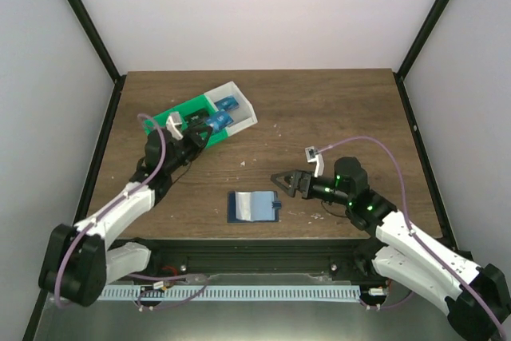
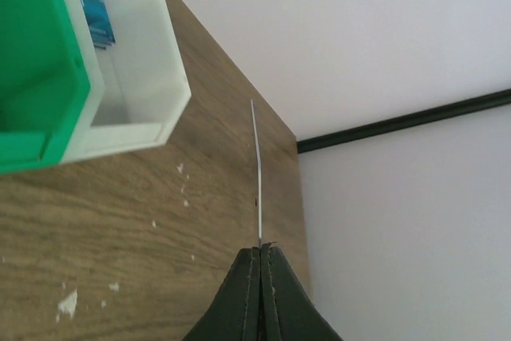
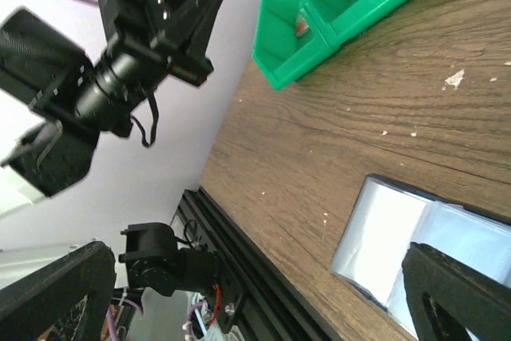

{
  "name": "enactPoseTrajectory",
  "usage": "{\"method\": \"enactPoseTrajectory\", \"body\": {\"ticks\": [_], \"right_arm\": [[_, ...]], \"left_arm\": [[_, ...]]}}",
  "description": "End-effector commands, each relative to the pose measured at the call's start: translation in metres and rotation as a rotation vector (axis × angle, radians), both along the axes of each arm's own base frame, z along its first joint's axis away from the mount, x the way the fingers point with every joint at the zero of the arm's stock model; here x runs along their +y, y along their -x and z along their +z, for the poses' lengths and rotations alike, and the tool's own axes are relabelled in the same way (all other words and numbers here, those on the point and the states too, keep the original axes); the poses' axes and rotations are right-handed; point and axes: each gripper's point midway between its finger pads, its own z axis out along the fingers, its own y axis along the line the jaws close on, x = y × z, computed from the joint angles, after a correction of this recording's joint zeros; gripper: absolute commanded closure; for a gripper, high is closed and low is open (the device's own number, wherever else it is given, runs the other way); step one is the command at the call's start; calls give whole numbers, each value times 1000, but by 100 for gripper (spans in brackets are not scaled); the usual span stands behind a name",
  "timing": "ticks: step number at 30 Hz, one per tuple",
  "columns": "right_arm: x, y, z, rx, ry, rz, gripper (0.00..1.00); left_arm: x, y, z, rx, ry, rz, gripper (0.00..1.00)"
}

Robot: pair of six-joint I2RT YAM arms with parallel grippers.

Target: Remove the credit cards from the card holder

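Note:
The card holder (image 1: 254, 206) lies opened flat near the table's front edge, its pale grey-blue inside up, and it also fills the lower right of the right wrist view (image 3: 399, 237). My right gripper (image 1: 281, 182) hovers open just right of it, holding nothing; one dark finger (image 3: 455, 297) overlaps the holder's edge. My left gripper (image 1: 206, 132) is shut on a blue credit card (image 1: 215, 124) beside the white tray (image 1: 249, 114). The left wrist view shows that card edge-on as a thin line (image 2: 255, 173) rising from the pinched fingertips (image 2: 261, 249).
A green tray (image 1: 185, 108) adjoins the white tray at the back left; the white one (image 2: 136, 109) holds blue cards (image 1: 229, 105). Small white specks dot the wood. A black rail (image 3: 263, 277) runs along the front table edge, and black frame posts stand at the back corners.

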Motion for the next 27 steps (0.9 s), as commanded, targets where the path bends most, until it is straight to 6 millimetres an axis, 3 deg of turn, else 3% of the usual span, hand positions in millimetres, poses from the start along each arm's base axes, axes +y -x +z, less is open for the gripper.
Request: {"method": "enactPoseTrajectory", "body": {"ticks": [1,12,19,27], "right_arm": [[-4,-3,6,-61,50,-12,0],[-9,-4,13,-120,94,-17,0],[-13,-7,-3,-79,130,-45,0],[-16,-8,-3,-68,148,-62,0]], "left_arm": [[2,-34,-1,6,-77,4,100],[-2,-122,-21,83,-213,60,100],[-5,-158,-48,133,-245,83,100],[3,-183,-80,223,-221,104,100]]}}
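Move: Roughly 22 cm ahead of the left hand, 5 cm to its right and some 19 cm below is the white compartment, the place for the blue card it already holds. The blue cards inside lie about 24 cm ahead and 4 cm right; the black cards in the middle green compartment, about 15 cm ahead and 8 cm left. From the right hand, the white compartment is about 35 cm ahead and 17 cm left, likewise 19 cm below. Carrying the blue card edge-on in its shut fingers, the left hand sweeps forward about 17 cm to the white compartment, nearly level at first, then slowing and sinking, some 8 cm down in all. Meanwhile the wrist tips the fingers down a little and rolls its left side up, together close to 20 degrees; the grip stays shut. ##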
